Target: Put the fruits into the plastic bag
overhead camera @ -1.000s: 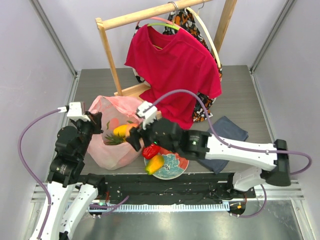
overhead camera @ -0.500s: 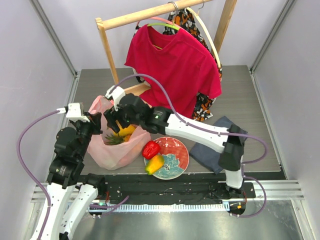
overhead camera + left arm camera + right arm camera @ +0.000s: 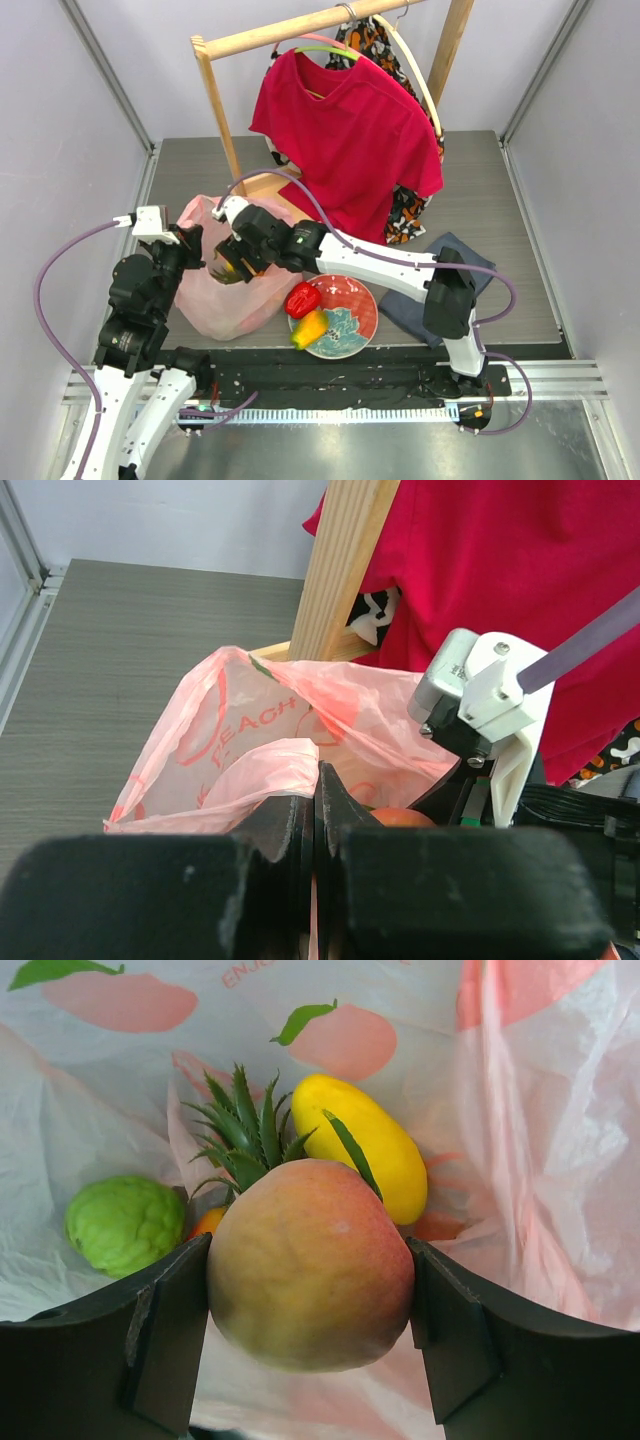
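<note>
The pink plastic bag (image 3: 215, 300) stands at the left, its mouth held up. My left gripper (image 3: 318, 780) is shut on the bag's near rim (image 3: 270, 765). My right gripper (image 3: 308, 1260) is shut on an orange-pink peach (image 3: 310, 1280) and hangs in the bag's mouth (image 3: 228, 262). Below the peach, inside the bag, lie a pineapple (image 3: 245, 1135), a yellow mango (image 3: 375, 1145) and a bumpy green fruit (image 3: 125, 1222). A red pepper (image 3: 301, 298) and a yellow-orange fruit (image 3: 310, 327) sit on the red plate (image 3: 358, 305).
A wooden clothes rack (image 3: 225, 120) with a red T-shirt (image 3: 345, 150) stands just behind the bag. A folded grey-blue cloth (image 3: 455, 262) lies right of the plate. My right arm stretches across above the plate.
My right gripper has carried the peach down to the bag's mouth and dipped into it. The left gripper has stayed still on the bag's rim.
</note>
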Controlling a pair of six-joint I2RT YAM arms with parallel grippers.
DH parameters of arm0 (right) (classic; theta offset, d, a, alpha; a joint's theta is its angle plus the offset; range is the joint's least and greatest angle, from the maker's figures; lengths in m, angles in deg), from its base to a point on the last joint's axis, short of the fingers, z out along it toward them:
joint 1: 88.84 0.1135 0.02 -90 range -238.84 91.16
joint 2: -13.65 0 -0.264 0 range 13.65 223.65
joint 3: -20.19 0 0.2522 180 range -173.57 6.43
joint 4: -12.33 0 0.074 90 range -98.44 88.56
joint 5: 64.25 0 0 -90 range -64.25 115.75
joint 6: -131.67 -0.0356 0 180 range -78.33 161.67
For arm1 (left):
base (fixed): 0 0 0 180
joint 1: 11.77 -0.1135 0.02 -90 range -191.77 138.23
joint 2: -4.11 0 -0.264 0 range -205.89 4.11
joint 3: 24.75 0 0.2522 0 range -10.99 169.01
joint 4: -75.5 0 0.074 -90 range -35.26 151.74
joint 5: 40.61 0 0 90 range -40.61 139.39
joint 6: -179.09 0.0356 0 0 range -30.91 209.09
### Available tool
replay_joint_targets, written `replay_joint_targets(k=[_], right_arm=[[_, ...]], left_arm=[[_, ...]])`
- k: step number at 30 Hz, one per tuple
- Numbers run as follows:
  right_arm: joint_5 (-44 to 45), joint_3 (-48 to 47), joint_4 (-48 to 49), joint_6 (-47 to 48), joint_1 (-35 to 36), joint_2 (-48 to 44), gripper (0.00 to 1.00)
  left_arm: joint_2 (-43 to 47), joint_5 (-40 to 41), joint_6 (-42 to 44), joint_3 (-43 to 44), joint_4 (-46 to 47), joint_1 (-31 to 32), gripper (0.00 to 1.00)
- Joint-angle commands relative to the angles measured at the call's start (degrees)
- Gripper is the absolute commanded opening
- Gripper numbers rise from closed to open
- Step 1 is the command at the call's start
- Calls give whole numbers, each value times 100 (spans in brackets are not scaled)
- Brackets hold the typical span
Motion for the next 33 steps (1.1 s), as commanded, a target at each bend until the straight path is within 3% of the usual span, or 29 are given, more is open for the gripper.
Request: replay_joint_targets(k=[1, 8, 14, 22, 33], right_arm=[[-140, -2, 76, -5, -1, 54, 52], [-413, -143, 103, -102, 122, 406, 77], [-465, -134, 68, -102, 131, 459, 89], [-431, -117, 120, -66, 131, 354, 99], [-773, 568, 1103, -216, 122, -410, 100]], left_arm=[[15, 25, 31, -5, 239, 0, 0], [24, 7, 31, -5, 239, 0, 0], [-2, -28, 31, 4, 240, 0, 0], [6, -63, 31, 4, 239, -8, 0], [68, -124, 31, -14, 275, 0, 0]])
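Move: My right hand holds the peach in the mouth of the pink bag. The pineapple it is going onto lies about 9 cm below, some 3 cm ahead and 2 cm left, with the mango at that depth about 6 cm ahead and 2 cm left. Outside the bag, the red pepper sits about 13 cm right, 3 cm back and 11 cm lower. From my left hand, the pineapple is roughly 7 cm right, 4 cm ahead and 22 cm down. I lower the peach about 5 cm deeper into the bag with my right hand, towards the pineapple, easing back and slightly left by a couple of centimetres. Near the bottom of that dip I spread my fingers fully and let go of the peach, then stay low with them open. My left hand keeps its pinch on the bag's rim, holding it up. ##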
